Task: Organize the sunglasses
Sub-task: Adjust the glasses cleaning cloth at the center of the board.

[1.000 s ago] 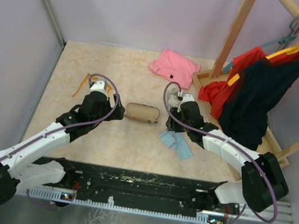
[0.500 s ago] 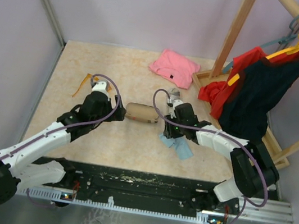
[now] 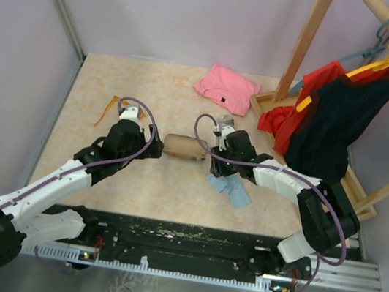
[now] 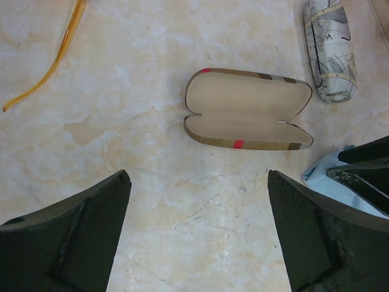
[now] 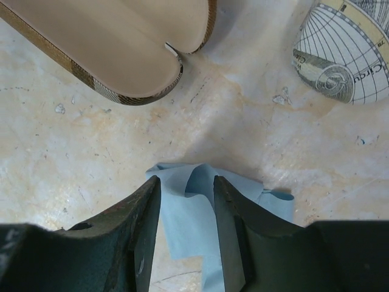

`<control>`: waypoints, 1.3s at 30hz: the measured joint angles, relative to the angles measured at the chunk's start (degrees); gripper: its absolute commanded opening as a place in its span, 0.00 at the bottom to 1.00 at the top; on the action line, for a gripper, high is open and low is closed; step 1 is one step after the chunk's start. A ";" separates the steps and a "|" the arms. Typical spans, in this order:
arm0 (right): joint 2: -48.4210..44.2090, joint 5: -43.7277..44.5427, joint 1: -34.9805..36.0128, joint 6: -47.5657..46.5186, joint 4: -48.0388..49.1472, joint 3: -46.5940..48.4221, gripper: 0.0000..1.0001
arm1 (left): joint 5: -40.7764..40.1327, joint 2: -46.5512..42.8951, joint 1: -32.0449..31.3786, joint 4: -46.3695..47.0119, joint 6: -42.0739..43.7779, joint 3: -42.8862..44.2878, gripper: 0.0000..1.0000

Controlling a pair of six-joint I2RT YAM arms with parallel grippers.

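The orange-amber sunglasses [image 3: 108,110] lie at the far left of the table; one thin arm [image 4: 55,58] shows in the left wrist view. My left gripper [image 3: 153,147] [image 4: 197,176] hangs open over bare tabletop, just short of the open brown case [image 3: 185,147] [image 4: 246,109] [image 5: 121,42]. My right gripper [image 3: 214,170] [image 5: 186,182] is down on a light blue cloth [image 3: 232,190] [image 5: 188,219]. Its jaws stand partly apart, with a raised fold of the cloth between them. The red sunglasses are out of view.
A grey map-patterned case [image 4: 330,52] [image 5: 346,55] lies closed beyond the right gripper. A pink garment [image 3: 226,88] sits at the back. A wooden rack [image 3: 305,41] with red and black clothes [image 3: 335,124] fills the right side.
My right gripper has moved left toward the brown case, and the blue cloth under it lies as before. The left arm has hardly moved.
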 measured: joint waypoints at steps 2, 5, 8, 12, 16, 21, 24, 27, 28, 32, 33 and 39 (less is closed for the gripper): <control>0.26 -0.37 0.00 -0.33 -0.26 0.63 0.39 | 0.11 0.00 0.00 0.04 0.00 0.00 0.98; 0.52 -1.49 0.00 -0.66 -0.46 1.40 0.38 | 0.13 0.00 0.00 0.11 -0.02 -0.02 0.98; 0.52 -2.80 0.00 -0.70 -0.79 1.44 0.37 | 0.15 -0.02 0.00 0.17 -0.02 -0.13 0.99; 0.55 -4.42 0.00 -0.70 -2.21 1.44 0.35 | 0.26 0.00 0.00 0.15 -0.02 -0.44 0.98; 0.66 -5.33 0.00 -0.66 -3.54 1.66 0.33 | 0.39 0.00 0.00 0.17 -0.02 -0.50 0.98; 0.81 -6.43 0.00 -0.55 -4.61 2.58 0.26 | 0.57 0.00 0.00 0.17 -0.02 -0.57 0.99; 0.81 -7.13 0.07 -0.24 -4.96 2.95 0.23 | 0.57 0.00 0.00 0.17 -0.02 -0.63 0.98; 0.85 -7.67 0.55 0.33 -5.27 3.30 0.22 | 0.57 0.00 0.00 0.17 -0.02 -0.66 0.99; 0.87 -7.78 0.83 0.52 -5.42 3.54 0.22 | 0.57 0.00 0.00 0.17 -0.04 -0.66 0.99; 1.46 -7.41 1.99 0.98 -5.70 4.35 0.21 | 0.57 0.00 0.00 0.17 -0.04 -0.66 0.99; 1.66 -7.06 2.38 0.98 -5.70 4.44 0.20 | 0.57 0.00 0.00 0.17 -0.02 -0.66 0.99; 3.82 -3.74 4.74 0.98 -7.41 5.70 0.13 | 0.68 0.00 0.00 0.17 -0.02 -0.70 0.98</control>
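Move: Just back and left of the right hand, about 3 cm each way and 2 cm below the fingertips, lies the left corner of the cleaning cloth. The cloth's middle is some 6 cm right and 4 cm back of the hand. The open striped case sits about 11 cm left and 7 cm ahead, the map-print case roughly 14 cm ahead, 1 cm right. From the left hand that corner is about 18 cm right, 2 cm back and 13 cm lower. Sliding back and to the left by about 3 cm each way, the right hand shifts along the cloth's upper edge to its left corner, rising about a centimetre on the way and sinking again at the end. The fingers turn some 10 degrees, pointing more steeply down, and close from part-open to nearly shut around the corner, seeming to pinch it. ##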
